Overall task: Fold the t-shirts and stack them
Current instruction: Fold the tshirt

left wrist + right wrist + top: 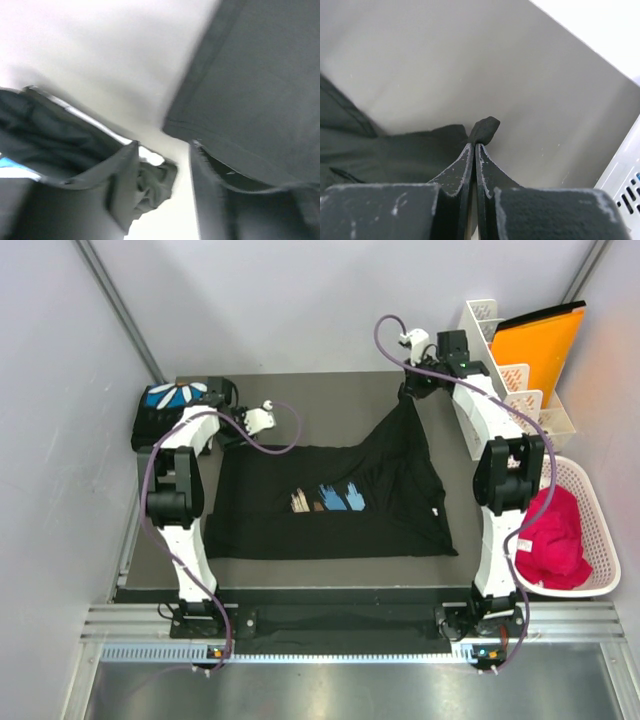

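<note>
A black t-shirt (330, 530) with blue-and-tan brush strokes lies spread on the dark table (320, 400). Its right rear corner is lifted in a peak. My right gripper (412, 390) (474, 146) is shut on that corner, and a nub of black cloth (487, 127) pokes out past the tips. A second t-shirt (172, 400), folded, with a blue print and white petals, rests at the back left. My left gripper (230, 430) (164, 150) hovers by the spread shirt's left rear corner. Its jaws stand apart, with a bunch of dark cloth (152, 187) beside the left finger (120, 175).
A white basket (603, 540) holding red cloth (555, 535) sits to the right of the table. Behind it stands a white rack (500, 375) with an orange folder (540, 345). Pale walls close in at the back and on both sides.
</note>
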You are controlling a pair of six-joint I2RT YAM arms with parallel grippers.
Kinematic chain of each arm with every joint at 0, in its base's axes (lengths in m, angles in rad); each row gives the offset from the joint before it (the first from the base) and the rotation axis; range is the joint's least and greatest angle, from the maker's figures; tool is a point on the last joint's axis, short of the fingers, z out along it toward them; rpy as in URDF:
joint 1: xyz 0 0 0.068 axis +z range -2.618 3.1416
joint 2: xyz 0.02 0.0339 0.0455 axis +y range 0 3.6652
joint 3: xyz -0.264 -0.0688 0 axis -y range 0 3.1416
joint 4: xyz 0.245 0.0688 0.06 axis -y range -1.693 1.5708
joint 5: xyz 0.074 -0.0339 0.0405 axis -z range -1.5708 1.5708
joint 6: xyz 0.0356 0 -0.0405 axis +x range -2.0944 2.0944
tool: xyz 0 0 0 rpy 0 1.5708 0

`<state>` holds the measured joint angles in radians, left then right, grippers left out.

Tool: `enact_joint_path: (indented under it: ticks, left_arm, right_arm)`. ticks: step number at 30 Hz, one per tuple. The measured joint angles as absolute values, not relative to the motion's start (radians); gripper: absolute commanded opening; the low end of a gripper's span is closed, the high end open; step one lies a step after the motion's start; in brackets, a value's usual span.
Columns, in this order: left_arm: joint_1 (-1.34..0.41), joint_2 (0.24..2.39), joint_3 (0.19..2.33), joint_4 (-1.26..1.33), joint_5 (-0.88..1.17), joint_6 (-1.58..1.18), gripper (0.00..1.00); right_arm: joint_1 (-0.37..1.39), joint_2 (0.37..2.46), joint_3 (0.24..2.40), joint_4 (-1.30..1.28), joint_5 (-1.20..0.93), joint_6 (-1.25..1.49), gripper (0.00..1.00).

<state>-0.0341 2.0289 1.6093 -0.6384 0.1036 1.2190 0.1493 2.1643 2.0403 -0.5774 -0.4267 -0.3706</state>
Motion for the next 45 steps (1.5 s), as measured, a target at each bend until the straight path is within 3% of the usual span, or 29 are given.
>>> enact_joint_path:
  ticks: [8,19,30,41,45]
  left_arm:
    - [-0.006,2.191,1.760,-0.791,0.148,1.303,0.64]
    - [0.025,2.380,2.092,-0.989,0.199,1.406,0.64]
    - [0.024,2.387,2.112,-1.118,0.201,1.496,0.66]
    - [0.030,2.387,2.104,-0.959,0.179,1.424,0.66]
    - [0.035,2.413,2.209,-1.038,0.190,1.437,0.66]
  right_arm:
    - [0.169,2.151,2.006,-0.606,-0.411,-0.427,0.00]
    - [0.193,2.112,1.969,-0.628,-0.383,-0.487,0.00]
    - [0.201,2.097,1.963,-0.632,-0.355,-0.527,0.00]
    - [0.216,2.097,1.956,-0.630,-0.336,-0.531,0.00]
    - [0.224,2.096,1.956,-0.628,-0.333,-0.532,0.00]
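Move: The shirt corner I've let go of lies almost under my left hand, about 1 cm back and 6 cm below. The folded stack's middle is about 14 cm to this hand's left, 4 ahead and 3 below. My right hand holds up the shirt's far right part. The near end of the straight far edge lies roughly 12 cm left of this hand, 6 back and 15 below; the print is 18 left, 20 back; the white crate is 24 right, 2 ahead. I open my left fingers further and dip the hand about 4 cm beside the loose corner, slide forward 3 cm, draw back, then reach forward again to end some 5 cm farther out and a little left, by the stack, tipping inward and easing up at the very end. My right hand keeps its pinch on the raised cloth, eases back nearly 3 cm and slightly left, and rolls about 10 degrees. ##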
